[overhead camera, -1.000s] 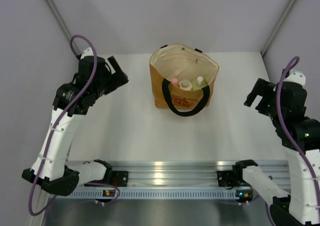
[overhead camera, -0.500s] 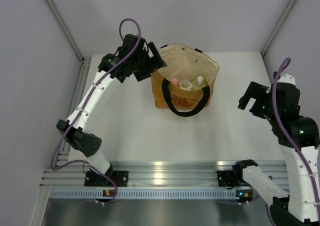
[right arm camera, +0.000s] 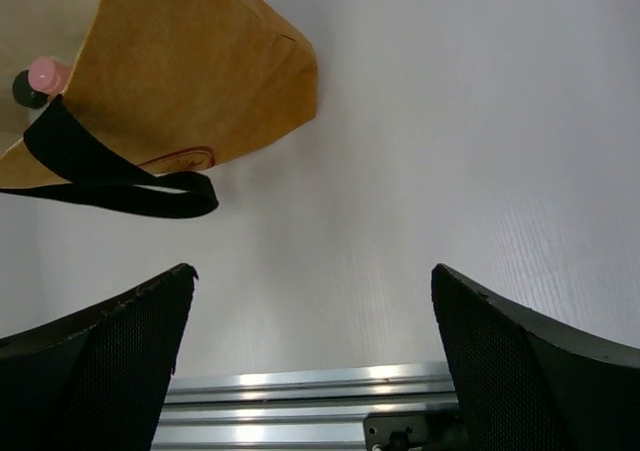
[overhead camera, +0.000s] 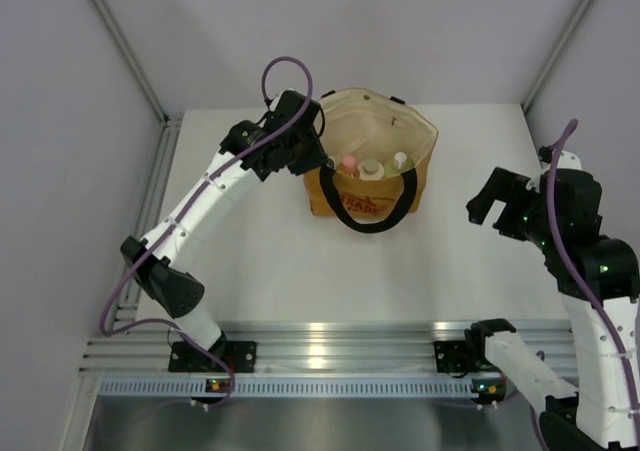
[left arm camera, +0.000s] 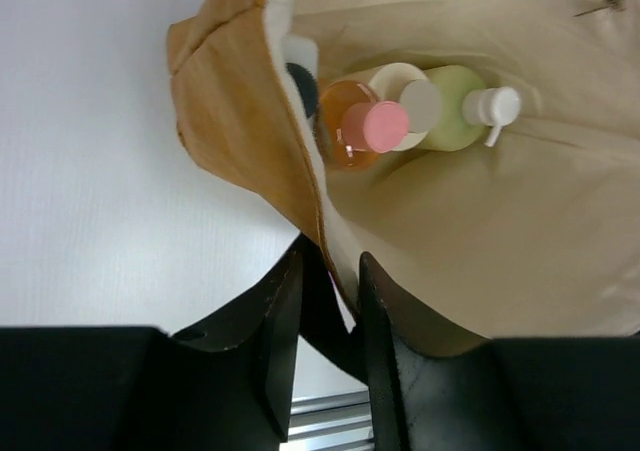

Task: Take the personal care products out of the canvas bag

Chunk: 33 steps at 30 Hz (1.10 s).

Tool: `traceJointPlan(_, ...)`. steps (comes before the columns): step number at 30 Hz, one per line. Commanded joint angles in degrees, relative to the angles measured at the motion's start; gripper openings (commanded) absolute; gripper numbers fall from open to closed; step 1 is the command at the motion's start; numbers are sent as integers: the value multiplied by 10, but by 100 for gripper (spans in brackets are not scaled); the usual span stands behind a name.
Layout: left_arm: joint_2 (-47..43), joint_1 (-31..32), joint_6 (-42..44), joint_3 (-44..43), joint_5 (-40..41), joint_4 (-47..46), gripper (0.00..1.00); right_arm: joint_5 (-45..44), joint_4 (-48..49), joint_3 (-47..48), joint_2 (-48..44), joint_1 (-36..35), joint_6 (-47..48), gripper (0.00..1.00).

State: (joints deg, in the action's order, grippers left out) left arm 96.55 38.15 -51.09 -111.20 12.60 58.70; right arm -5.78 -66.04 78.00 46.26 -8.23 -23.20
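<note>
The canvas bag (overhead camera: 322,193) stands upright and open at the table's far middle, a black handle (overhead camera: 370,221) hanging down its front. Inside, in a row, are an orange bottle with a pink cap (left arm camera: 372,126), a cream-lidded bottle (left arm camera: 415,101), a yellow-green bottle with a white pump (left arm camera: 455,121), and a white bottle with a dark cap (left arm camera: 300,76) against the wall. My left gripper (left arm camera: 328,261) straddles the bag's left rim (left arm camera: 230,121), its jaws narrowed onto the wall and handle strap. My right gripper (right arm camera: 312,271) hangs open over bare table to the right of the bag (right arm camera: 190,81).
An aluminium rail (overhead camera: 330,336) runs along the near edge with both arm bases on it. Grey walls close in the table on the left, back and right. White tabletop lies between the bag and my right gripper (overhead camera: 478,206).
My left arm swung from the far left to the bag's left rim, and its jaws went from wide open to pinched on the rim. My right arm drifted slightly leftward.
</note>
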Motion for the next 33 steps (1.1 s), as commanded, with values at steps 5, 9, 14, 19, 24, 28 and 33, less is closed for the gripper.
traceJointPlan(5, -33, -2, -1, 63, 19, 10, 22, 136, 44, 88, 39, 7, 5, 100)
traceJointPlan(9, -57, -1, -11, 90, 25, 10, 0, 245, 64, 125, 76, 7, 29, 99)
traceJointPlan(14, -87, 10, -38, 141, 29, 9, 0, 348, 111, 158, 122, 1, 11, 94)
traceJointPlan(19, -102, 20, -75, 190, 32, 8, 0, 329, 151, 190, 184, -69, 1, 83)
traceJointPlan(24, -88, 33, -90, 201, 38, 6, 0, 236, 190, 219, 260, -184, -1, 79)
traceJointPlan(28, -79, 39, -103, 208, 44, 6, 0, 181, 227, 220, 311, -241, -10, 77)
traceJointPlan(33, -77, 39, -117, 221, 59, 8, 0, 87, 246, 226, 380, -291, 1, 73)
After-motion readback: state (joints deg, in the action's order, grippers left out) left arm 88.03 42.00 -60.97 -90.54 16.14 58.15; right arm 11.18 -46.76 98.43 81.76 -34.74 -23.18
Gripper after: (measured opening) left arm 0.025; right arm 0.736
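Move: The canvas bag's left front rim already sits between the left hand's half-open fingers, right at the hand point; the orange bottle with the pink cap stands inside, about 8 cm ahead of that hand, 6 cm right and 17 cm below. From the right hand the orange bottle lies some 23 cm ahead, 28 cm left and 18 cm below. The white jar stands about 4 cm to the right of the orange bottle, and the green bottle about 11 cm to its right, both level with it. The bag's left rim is pinched as the left fingers close the rest of the way, then drawn down about 7 cm and back some 5 cm. Meanwhile the right hand sweeps some 24 cm left and 10 cm forward to above the bag's mouth, towards the orange bottle, rising about 8 cm before sinking again, turning about 40 degrees counter-clockwise and narrowing its open fingers a little. ##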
